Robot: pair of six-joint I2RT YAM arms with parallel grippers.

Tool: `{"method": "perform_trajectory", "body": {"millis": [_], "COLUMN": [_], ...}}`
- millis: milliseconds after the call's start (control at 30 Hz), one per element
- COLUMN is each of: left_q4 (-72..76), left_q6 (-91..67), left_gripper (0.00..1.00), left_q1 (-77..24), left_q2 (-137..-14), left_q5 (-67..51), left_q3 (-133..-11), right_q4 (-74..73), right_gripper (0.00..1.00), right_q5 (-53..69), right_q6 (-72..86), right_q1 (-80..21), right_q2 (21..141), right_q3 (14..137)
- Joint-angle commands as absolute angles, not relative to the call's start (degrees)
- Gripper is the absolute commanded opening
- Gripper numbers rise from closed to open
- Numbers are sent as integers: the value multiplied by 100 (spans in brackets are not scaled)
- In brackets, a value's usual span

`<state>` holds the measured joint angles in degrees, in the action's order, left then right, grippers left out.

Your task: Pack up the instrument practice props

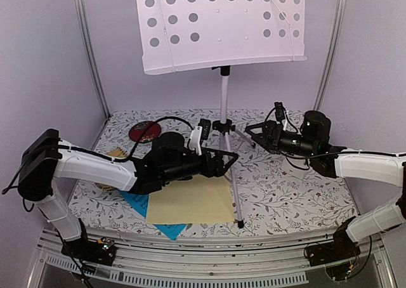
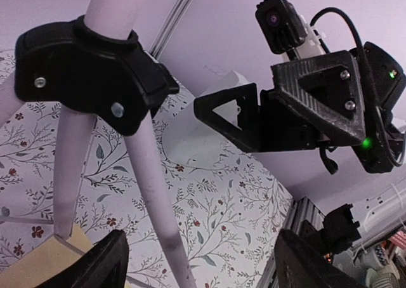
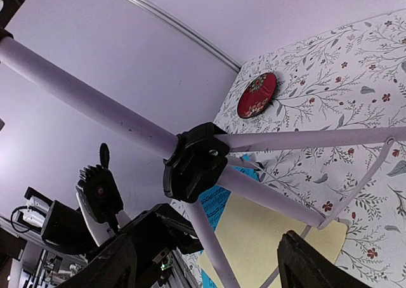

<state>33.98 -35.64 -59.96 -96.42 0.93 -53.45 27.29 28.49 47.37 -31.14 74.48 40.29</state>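
The music stand's white perforated desk (image 1: 222, 25) stands high on a pole above a black tripod hub (image 1: 222, 124). Its front silver leg (image 1: 233, 186) runs down over a pale-yellow sheet (image 1: 190, 199), which lies on a blue sheet (image 1: 168, 229). My left gripper (image 1: 227, 161) is open. That leg (image 2: 168, 250) passes between its fingers (image 2: 101, 262) without touching either. My right gripper (image 1: 252, 134) is also open, just right of the hub (image 3: 193, 161). The stand's legs are still beyond its wide-apart fingers (image 3: 317, 262).
A round red dish (image 1: 144, 130) lies at the back left. A yellow woven tray (image 1: 116, 153) is mostly hidden under my left arm. A white object (image 2: 203, 123) stands half hidden behind the right gripper. The floral cloth (image 1: 285, 199) ends at a metal rail in front.
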Motion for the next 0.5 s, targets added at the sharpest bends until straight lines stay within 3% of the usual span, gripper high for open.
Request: {"method": "perform_trajectory", "body": {"millis": [0, 200, 467], "left_q4": [3323, 3329, 3210], "left_q6": [-3421, -3307, -3253], "left_gripper": [80, 62, 22], "left_q1": [-5920, -5905, -5904], "left_q2": [-9905, -10210, -10463], "left_q5": [497, 534, 486], "left_q3": [-5638, -5858, -6039], "right_q4": [3231, 3311, 3447], "right_gripper": [73, 64, 44], "right_q5": [3424, 3692, 3968], "right_q6": [5039, 5032, 5029], "right_q1": [-3030, -3010, -2947], "right_q2": [7879, 8358, 8764], "right_q3": [4428, 4771, 5035]}}
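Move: The music stand's front leg, where my left hand will pinch it, lies about 3 cm ahead, 3 cm to the right and 3 cm lower; the stand's black collar is some 9 cm ahead, 1 cm left and 5 cm higher, the yellow sheet roughly 11 cm left, level fore and aft, 20 cm down. From my right hand the collar is about 4 cm ahead, 8 cm left, 1 cm up, and the metronome 3 cm ahead, 17 cm right, 17 cm down. I close in on the music stand from both sides: my left hand eases about 4 cm forward, down and a little right onto the front leg below the collar, its fingers narrowing to a small gap around the leg. Meanwhile my right hand slides roughly 4 cm left and forward towards the collar, turning slightly counter-clockwise and closing to about half open. ##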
